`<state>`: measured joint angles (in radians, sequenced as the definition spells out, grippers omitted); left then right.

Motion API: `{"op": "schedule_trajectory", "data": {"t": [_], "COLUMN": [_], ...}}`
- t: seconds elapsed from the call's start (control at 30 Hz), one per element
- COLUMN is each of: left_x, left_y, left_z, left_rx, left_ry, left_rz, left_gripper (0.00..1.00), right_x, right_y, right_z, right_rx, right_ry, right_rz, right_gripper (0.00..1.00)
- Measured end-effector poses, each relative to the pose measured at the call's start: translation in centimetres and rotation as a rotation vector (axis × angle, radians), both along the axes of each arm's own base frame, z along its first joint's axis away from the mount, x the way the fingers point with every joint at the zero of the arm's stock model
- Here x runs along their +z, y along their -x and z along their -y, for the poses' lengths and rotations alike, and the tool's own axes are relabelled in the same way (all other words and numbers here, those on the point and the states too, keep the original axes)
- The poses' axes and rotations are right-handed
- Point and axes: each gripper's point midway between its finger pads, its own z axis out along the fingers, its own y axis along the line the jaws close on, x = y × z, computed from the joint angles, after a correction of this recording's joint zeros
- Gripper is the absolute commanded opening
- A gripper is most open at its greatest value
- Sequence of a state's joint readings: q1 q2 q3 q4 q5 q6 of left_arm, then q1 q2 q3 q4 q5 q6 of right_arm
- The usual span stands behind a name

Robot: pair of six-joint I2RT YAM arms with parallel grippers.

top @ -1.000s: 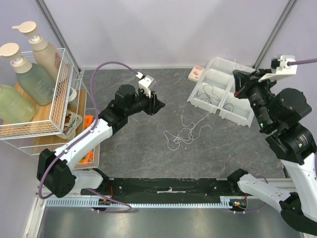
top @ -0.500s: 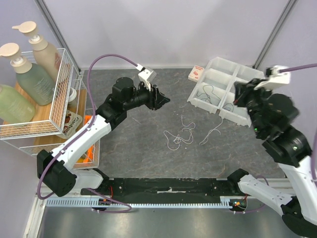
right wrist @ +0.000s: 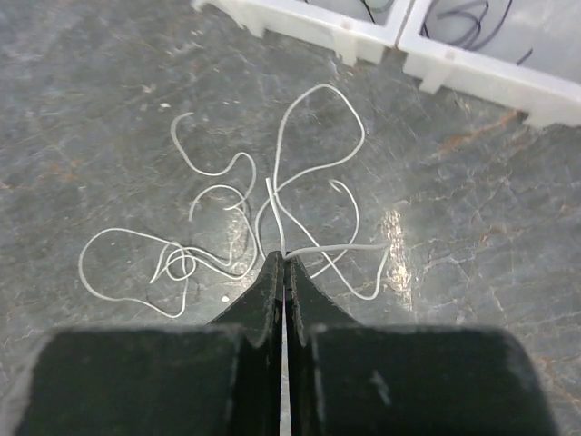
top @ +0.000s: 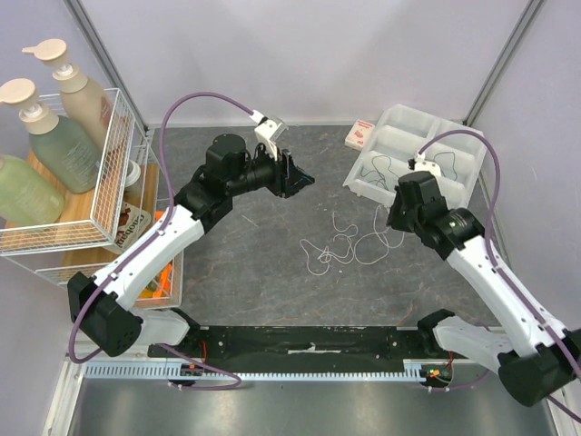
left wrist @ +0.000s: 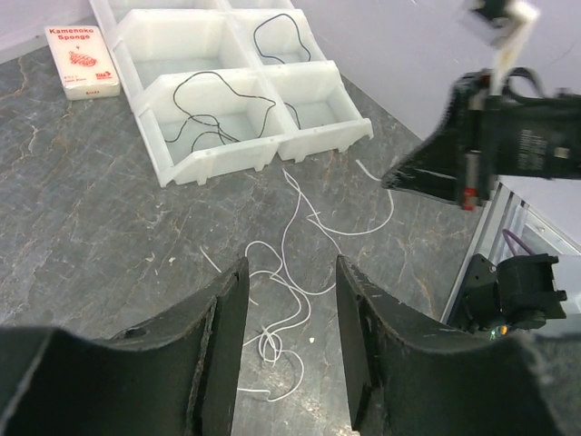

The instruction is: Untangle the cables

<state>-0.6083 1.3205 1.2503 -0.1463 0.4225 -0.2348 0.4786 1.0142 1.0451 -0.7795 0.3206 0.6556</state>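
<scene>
A loose tangle of thin white cables (top: 338, 247) lies on the dark table between the arms. My right gripper (top: 393, 222) hangs low at the tangle's right edge. In the right wrist view the right gripper (right wrist: 283, 260) is shut on a white cable (right wrist: 331, 247) that leaves its tips and runs to the other white cables (right wrist: 218, 227). My left gripper (top: 302, 179) hovers above and to the left of the tangle. Its jaws stand open and empty over the white cables (left wrist: 289, 292). Black cables (left wrist: 216, 107) lie in the white tray (left wrist: 272, 153).
The white compartment tray (top: 413, 200) stands at the back right, with black cables in more than one compartment. A sponge box (top: 360, 134) lies beside it. A wire shelf (top: 109, 195) with pump bottles (top: 54, 136) fills the left side.
My right arm has swung down from high at the right to the tangle's edge, carrying a white cable. The left gripper has opened wider and moved slightly right.
</scene>
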Motion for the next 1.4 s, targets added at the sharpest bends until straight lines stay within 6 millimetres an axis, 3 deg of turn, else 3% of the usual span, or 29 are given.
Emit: {"op": "schedule_trajectory", "data": {"t": [0.17,0.37,0.43,0.53,0.73,0.77,0.9,1.17,1.4], "left_x": [0.4,0.4,0.5,0.6,1.7,1.9,2.1,2.8,3.3], "left_y": [0.4,0.9,1.1,1.4,2.0,2.1,2.5,3.2,3.7], "left_z": [0.2,0.3,0.4,0.3,-0.2,-0.3,-0.6,-1.1,-1.5], "left_rx": [-0.011,-0.020,-0.029,-0.032,-0.031,-0.031,-0.031,-0.032,-0.035], "left_ry": [0.008,0.014,0.016,0.015,0.029,0.032,0.024,0.022,0.018], "left_rz": [-0.010,-0.031,-0.033,-0.036,-0.013,-0.009,-0.014,-0.012,0.002], "left_gripper": [0.50,0.50,0.50,0.50,0.50,0.50,0.51,0.51,0.52], "right_x": [-5.2,-11.1,-12.0,-13.1,-13.2,-13.2,-13.2,-12.6,-14.7], "right_y": [-1.7,-1.9,-1.9,-1.7,-1.4,-1.3,-0.9,-1.0,-0.5], "right_z": [1.3,-0.3,-0.6,-0.8,-1.3,-1.3,-1.0,-1.1,-1.4], "right_rx": [-0.053,0.031,0.055,0.078,0.077,0.071,0.001,-0.225,-0.458], "right_ry": [-0.015,-0.013,-0.013,-0.003,-0.035,-0.045,-0.104,-0.277,-0.399], "right_rz": [-0.196,-0.415,-0.445,-0.486,-0.505,-0.510,-0.518,-0.518,-0.589], "right_gripper": [0.00,0.03,0.10,0.29,0.60,0.71,0.95,0.98,0.94]}}
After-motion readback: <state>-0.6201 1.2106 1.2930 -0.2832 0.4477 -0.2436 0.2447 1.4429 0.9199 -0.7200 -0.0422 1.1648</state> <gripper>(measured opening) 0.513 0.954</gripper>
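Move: The right hand still pinches a strand near the end of the white cable; the table spot where it will be laid is about 2 cm ahead of this hand, 1 cm left and some 18 cm below. At that same depth, the cable's tangled part lies roughly 9 cm to the hand's left and 2 cm back, and the white tray's middle about 18 cm ahead and 10 cm right. From the empty left hand the laying spot is some 20 cm right, 1 cm back and 29 cm below. The right hand sinks quickly some 13 cm towards the table just right of the cable's tangled part, tipping its fingers about 30 degrees to point steeply down, then opens them from shut to wide and lets go of the white strand. Staying low, the open hand turns about 25 degrees clockwise and eases a little lower over the loose loop, while the empty, half-open left hand drifts some 3 cm back and about as far up. ##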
